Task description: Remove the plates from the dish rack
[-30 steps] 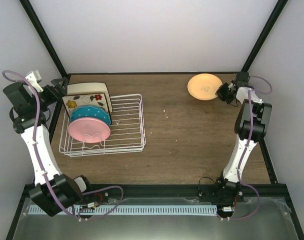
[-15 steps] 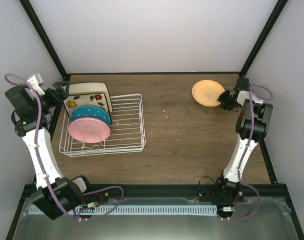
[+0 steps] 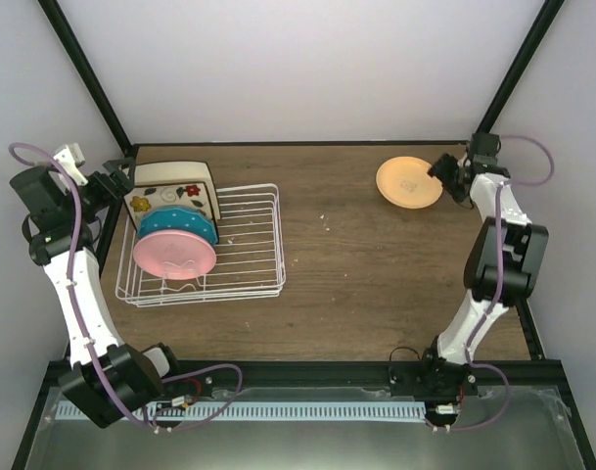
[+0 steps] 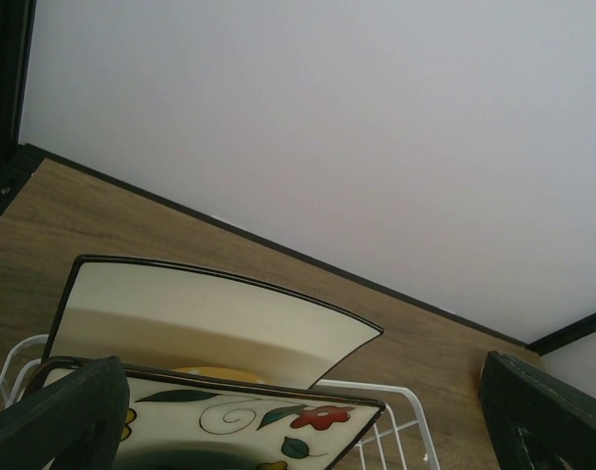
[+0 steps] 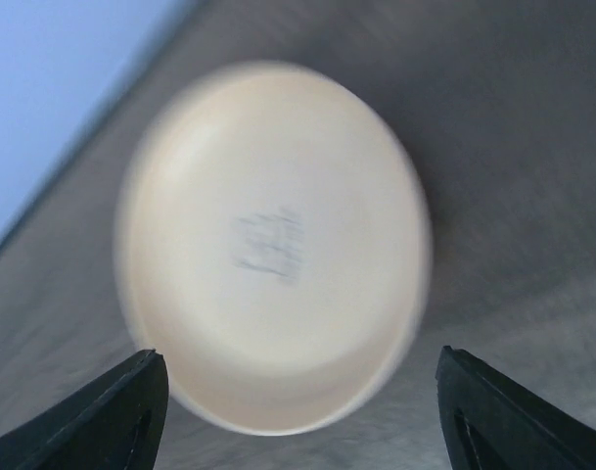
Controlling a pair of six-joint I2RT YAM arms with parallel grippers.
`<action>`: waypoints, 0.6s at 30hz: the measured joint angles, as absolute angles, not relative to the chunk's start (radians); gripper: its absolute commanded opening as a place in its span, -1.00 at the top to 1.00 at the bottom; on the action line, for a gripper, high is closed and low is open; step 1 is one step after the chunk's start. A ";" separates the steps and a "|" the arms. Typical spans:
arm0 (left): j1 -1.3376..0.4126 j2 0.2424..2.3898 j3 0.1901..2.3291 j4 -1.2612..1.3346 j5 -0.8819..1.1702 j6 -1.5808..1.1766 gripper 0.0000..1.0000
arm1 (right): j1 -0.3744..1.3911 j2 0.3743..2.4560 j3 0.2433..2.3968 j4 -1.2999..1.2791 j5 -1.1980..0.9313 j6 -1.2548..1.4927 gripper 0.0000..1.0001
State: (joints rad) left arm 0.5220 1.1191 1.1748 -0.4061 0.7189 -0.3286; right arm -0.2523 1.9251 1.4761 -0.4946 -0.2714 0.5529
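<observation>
The white wire dish rack (image 3: 249, 245) stands at the left with several plates upright in it: pink (image 3: 175, 257), teal (image 3: 180, 223), flowered cream square (image 3: 170, 199) and plain cream square (image 3: 170, 173). My left gripper (image 3: 116, 181) hovers open at the rack's far left corner. In the left wrist view its fingers (image 4: 53, 421) flank the flowered plate (image 4: 249, 421) and the plain plate (image 4: 209, 318) without touching them. A pale-orange plate (image 3: 408, 182) lies flat at the far right of the table. My right gripper (image 3: 449, 174) stands open just right of it. The right wrist view is blurred and shows that plate (image 5: 273, 245) beyond the spread fingertips (image 5: 112, 416).
A sliver of bright orange (image 4: 214, 373) shows between the two square plates. The rack's right half holds only bare prongs. The black frame post (image 3: 493, 108) rises close behind the right gripper. The back wall runs along the table's far edge.
My right gripper has opened and let go of the pale-orange plate, which went from tilted to lying flat on the table. The right wrist drew back slightly. The left arm barely moved.
</observation>
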 measured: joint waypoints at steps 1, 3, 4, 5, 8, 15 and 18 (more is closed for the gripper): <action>0.522 1.120 1.175 -0.406 0.719 -0.327 -1.00 | -0.231 1.874 1.477 -0.479 -0.250 0.516 -0.60; 0.521 1.125 1.175 -0.406 0.719 -0.324 -1.00 | -0.149 1.780 1.487 -0.432 -0.224 0.426 -0.63; 0.519 1.129 1.175 -0.405 0.719 -0.321 -1.00 | -0.083 1.742 1.500 -0.399 -0.219 0.369 -0.63; 0.517 1.133 1.175 -0.405 0.719 -0.319 -1.00 | -0.002 1.713 1.514 -0.357 -0.223 0.305 -0.63; 0.516 1.153 1.179 -0.405 0.719 -0.314 -1.00 | 0.285 1.678 1.539 -0.242 -0.267 0.118 -0.59; 0.515 1.169 1.188 -0.405 0.723 -0.306 -1.00 | 0.785 1.721 1.486 -0.150 -0.287 -0.160 -0.57; 0.514 1.169 1.188 -0.405 0.728 -0.304 -1.00 | 0.876 1.753 1.462 -0.124 -0.281 -0.211 -0.56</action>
State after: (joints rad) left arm 0.5140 1.1687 1.1885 -0.4049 0.7284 -0.3038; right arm 0.8761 1.7535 1.4616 -0.1238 -0.2810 -0.2111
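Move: The pink plate, foremost in the dish rack, stands about 67 cm to the right hand's left and 22 cm back, near its height. The dotted blue plate stands 5 cm farther out than the pink one and 1 cm to its right, the floral plate 11 cm beyond the pink one. The yellow plate lies on the table 7 cm left of the right hand, 2 cm out, 8 below. From the left hand, the pink plate is 7 cm back, 4 right, 23 below. Leaving the yellow plate on the table, the empty right hand rises, then sweeps fast some 50 cm left towards the pink plate, drawing back nearly 20 cm and sinking about 5 cm late on, over the rack's empty right part. The wrist swings roughly a quarter turn counter-clockwise and tips up to point left; the fingers stay open. ##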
